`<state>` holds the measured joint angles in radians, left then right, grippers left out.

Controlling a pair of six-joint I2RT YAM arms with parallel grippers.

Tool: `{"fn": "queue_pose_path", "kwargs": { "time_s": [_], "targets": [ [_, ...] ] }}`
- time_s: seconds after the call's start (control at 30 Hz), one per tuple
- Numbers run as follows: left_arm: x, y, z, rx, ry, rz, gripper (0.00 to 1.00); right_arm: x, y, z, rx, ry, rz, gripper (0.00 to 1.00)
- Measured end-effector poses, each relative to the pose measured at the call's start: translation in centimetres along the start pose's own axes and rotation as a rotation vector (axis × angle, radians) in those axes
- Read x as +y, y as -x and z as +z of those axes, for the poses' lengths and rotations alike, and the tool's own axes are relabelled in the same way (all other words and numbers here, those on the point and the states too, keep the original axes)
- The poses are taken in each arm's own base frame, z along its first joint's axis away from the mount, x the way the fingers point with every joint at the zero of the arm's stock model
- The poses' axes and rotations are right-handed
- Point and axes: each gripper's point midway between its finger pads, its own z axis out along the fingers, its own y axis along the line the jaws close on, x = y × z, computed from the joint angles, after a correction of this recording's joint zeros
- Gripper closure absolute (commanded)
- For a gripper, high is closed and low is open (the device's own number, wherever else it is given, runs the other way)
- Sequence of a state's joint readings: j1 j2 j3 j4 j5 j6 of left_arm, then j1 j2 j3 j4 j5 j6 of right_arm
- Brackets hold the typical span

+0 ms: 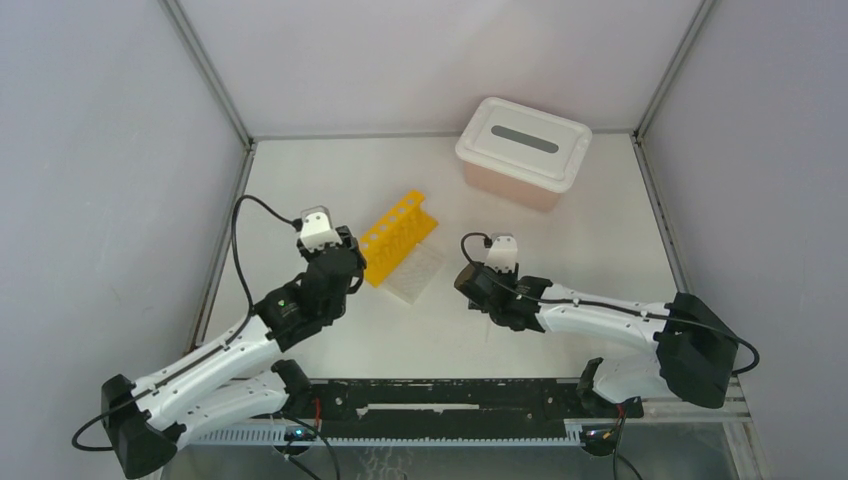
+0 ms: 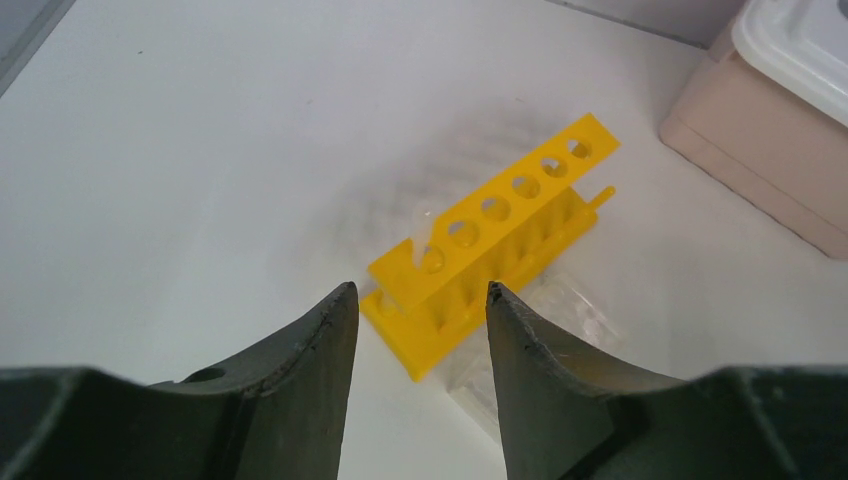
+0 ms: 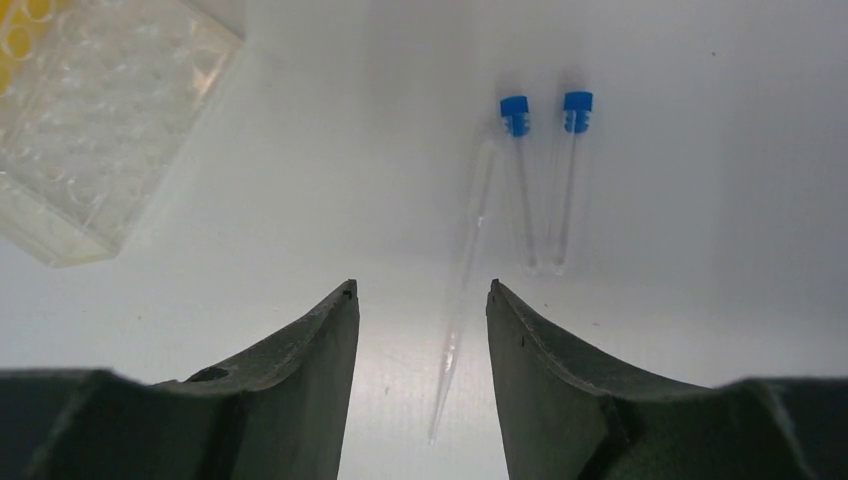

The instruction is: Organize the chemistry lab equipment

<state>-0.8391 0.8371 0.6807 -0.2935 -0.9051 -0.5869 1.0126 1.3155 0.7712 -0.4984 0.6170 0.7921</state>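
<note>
The yellow tube rack [image 1: 399, 234] [image 2: 479, 221] lies on the table with its round holes empty but for a clear tube in the one at the near end. The clear grid rack [image 1: 417, 272] [image 2: 570, 322] [image 3: 100, 130] sits against its right side. My left gripper [image 1: 353, 268] [image 2: 420, 287] is open just short of the yellow rack's near end and touches nothing. In the right wrist view, two blue-capped tubes [image 3: 520, 180] [image 3: 568, 170] lie side by side, with a thin clear dropper [image 3: 470, 250] to their left. My right gripper [image 1: 468, 283] [image 3: 420, 285] hovers open over the dropper's tip, which lies on the table between its jaws.
The pink tub [image 1: 510, 185] [image 2: 740, 160] with its white slotted lid [image 1: 523, 140] [image 2: 800, 50] stands at the back right. Grey walls close in the table at the left, right and back.
</note>
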Motion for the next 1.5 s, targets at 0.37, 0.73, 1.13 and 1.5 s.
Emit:
{"fn": "queue_pose_path", "kwargs": {
  "time_s": [0.37,0.73,1.13,1.5],
  "targets": [
    [-1.9,0.9,-1.1,-0.003,-0.065,-0.011,0.45,-1.6,-3.0,1.2,0.109,-0.075,0.055,0.45],
    [-2.0,1.4,-1.6,-0.01,-0.083,-0.023,0.44,-1.8,-5.6,2.9,0.188,-0.106,0.06,0.48],
    [-2.4,2.0,-2.0,-0.017,-0.102,-0.035,0.42,-2.1,-5.3,3.9,0.177,-0.115,0.102,0.84],
    [-2.8,1.7,-2.2,-0.001,-0.13,-0.035,0.41,-0.4,-4.6,4.9,0.112,-0.109,0.106,1.0]
  ]
}}
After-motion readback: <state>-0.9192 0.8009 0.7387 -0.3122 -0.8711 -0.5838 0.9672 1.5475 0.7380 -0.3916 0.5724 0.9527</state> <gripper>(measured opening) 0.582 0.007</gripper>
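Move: The clear dropper lies on the table almost under the open right hand, its middle about 7 cm below, 1 cm back and 1 cm to the right. The nearer blue-capped tube sits some 4 cm ahead and 4 cm right, the farther one 4 cm ahead and 6 cm right; the well plate is about 8 cm ahead and 12 cm left. From the left hand the dropper is roughly 24 cm right, 6 cm back and 20 cm down. Down about 6.5 cm goes the right hand, easing slightly back and right and tipping some 10 degrees more downward, until its fingertips reach the dropper. There they close fully on the thin stem below the bulb, while the hand slides some 2 cm forward and left, low over the table. The open, empty left hand drifts about 4 cm up and right. ##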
